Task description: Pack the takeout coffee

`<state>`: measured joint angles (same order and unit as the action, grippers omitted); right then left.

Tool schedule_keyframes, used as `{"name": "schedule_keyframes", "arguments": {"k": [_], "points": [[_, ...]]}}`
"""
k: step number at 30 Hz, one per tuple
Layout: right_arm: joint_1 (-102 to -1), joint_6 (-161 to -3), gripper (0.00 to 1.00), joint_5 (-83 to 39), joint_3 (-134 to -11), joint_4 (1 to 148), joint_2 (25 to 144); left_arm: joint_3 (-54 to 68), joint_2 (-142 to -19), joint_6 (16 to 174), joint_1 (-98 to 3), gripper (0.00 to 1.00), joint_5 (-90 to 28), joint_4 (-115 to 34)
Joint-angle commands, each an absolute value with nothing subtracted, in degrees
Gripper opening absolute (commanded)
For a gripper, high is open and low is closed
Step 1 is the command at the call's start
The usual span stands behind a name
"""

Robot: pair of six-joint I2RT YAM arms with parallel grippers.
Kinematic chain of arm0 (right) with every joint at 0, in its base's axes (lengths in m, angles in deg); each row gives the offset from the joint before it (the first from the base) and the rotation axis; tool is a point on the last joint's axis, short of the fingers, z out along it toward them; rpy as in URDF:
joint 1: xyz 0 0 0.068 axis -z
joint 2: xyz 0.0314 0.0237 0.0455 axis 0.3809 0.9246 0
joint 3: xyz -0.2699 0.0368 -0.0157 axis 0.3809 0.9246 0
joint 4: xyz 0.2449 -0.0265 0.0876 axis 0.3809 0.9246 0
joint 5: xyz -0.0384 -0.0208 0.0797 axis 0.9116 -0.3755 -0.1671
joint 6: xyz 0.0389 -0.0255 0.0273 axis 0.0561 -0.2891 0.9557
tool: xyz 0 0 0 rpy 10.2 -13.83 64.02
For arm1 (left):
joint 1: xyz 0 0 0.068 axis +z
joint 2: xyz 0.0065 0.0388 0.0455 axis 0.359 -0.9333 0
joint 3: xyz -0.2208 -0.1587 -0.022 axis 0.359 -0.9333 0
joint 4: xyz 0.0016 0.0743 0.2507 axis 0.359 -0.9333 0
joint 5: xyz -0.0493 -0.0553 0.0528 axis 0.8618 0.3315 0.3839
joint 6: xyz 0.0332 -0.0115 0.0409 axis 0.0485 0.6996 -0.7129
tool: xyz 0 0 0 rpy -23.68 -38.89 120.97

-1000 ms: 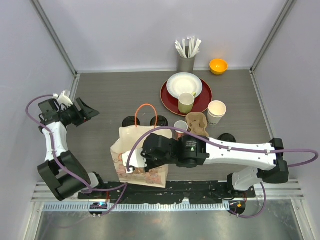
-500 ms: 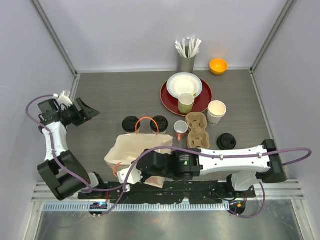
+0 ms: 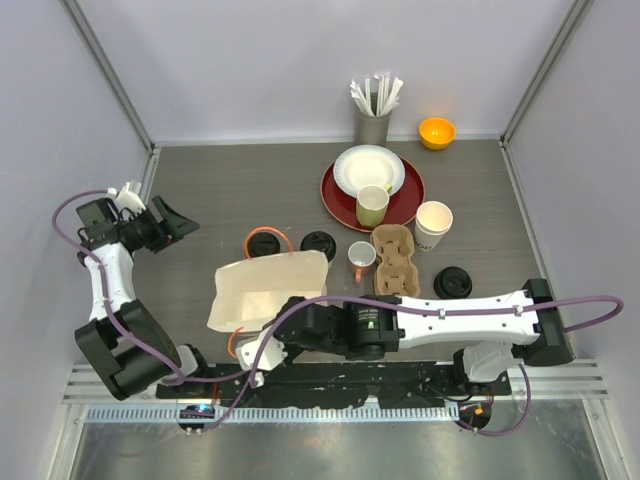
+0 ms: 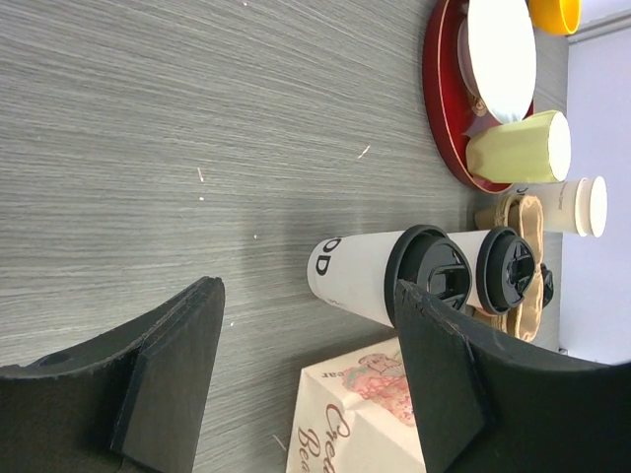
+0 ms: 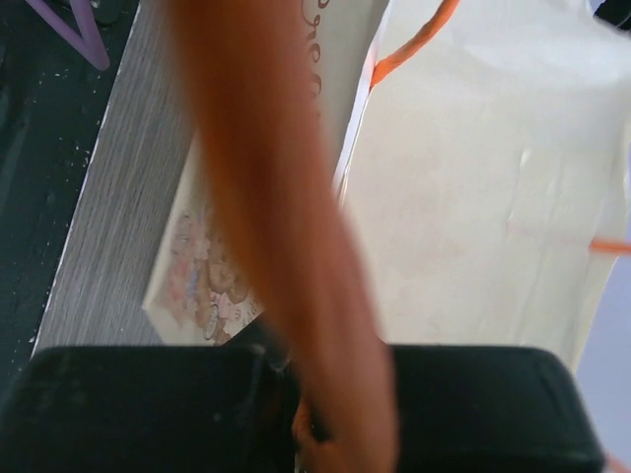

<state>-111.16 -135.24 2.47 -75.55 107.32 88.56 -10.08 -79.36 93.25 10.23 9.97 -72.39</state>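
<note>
Two takeout coffee cups with black lids stand side by side mid-table, one on the left point(image 3: 263, 243) and one on the right point(image 3: 319, 243). The left wrist view shows the same left cup point(image 4: 360, 276) and right cup point(image 4: 505, 271). A printed paper bag point(image 3: 268, 290) leans in front of them with its mouth open upward. My right gripper point(image 3: 258, 352) is shut on the bag's near orange handle point(image 5: 276, 197), at the bag's near edge. The far handle loops around the left cup. My left gripper point(image 3: 185, 222) stands open at the far left, holding nothing.
A cardboard cup carrier point(image 3: 395, 262), a white mug with a pink handle point(image 3: 360, 258) and another black lid point(image 3: 452, 282) sit right of the bag. Behind are a red plate point(image 3: 410, 205) with a green mug point(image 3: 373, 205), stacked paper cups point(image 3: 433, 225), a straw holder point(image 3: 372, 122) and an orange bowl point(image 3: 437, 131).
My right gripper has pulled the bag's handle toward the near edge. The bag has tipped and spread open, uncovering both cup lids. The left arm has not moved.
</note>
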Motion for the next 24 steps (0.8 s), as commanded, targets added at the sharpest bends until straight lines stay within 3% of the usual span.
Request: {"name": "schedule_keyframes", "arguments": {"k": [1,12,14,18,24], "points": [[-111.2,-133.3,0.01,0.4,-77.4,106.3,87.4,-8.0,-79.8,92.3,10.7,0.73,12.0,-72.8],[-109.5,-130.2,0.01,-4.0,-75.3,105.1,86.4,-7.8,-79.4,92.2,10.6,0.73,12.4,-73.2],[-109.4,-130.0,0.11,-3.1,-75.4,105.1,86.4,-7.8,-79.5,92.2,10.7,0.73,12.6,-73.4],[-109.3,-128.1,0.51,-1.5,-76.5,105.1,86.4,-7.7,-79.2,91.8,10.8,0.73,12.7,-73.5],[-109.1,-123.3,0.7,-1.6,-80.3,105.3,86.1,-6.5,-79.0,90.5,10.6,0.73,13.5,-74.8]]}}
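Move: The takeout bag's near orange handle is already pinched in the right hand's shut fingers. From that hand the bag's middle is about 12 cm ahead, 2 cm right and 10 cm below. Beyond the bag stand two lidded cups, both some 18 cm below the hand: one 23 cm ahead and 2 cm right, the other 23 cm ahead and 12 cm right. From the idle left hand, the bag's middle is roughly 12 cm back, 20 cm right and 4 cm lower. The bag's near handle, pulled taut back towards the robot with the bag leaning after it, is let out: the right hand stays almost in place behind the bag's near rim, easing under 1 cm back and down and rolling about 10 degrees, then spreads its shut fingers to roughly two-thirds open, ending the pinch. ##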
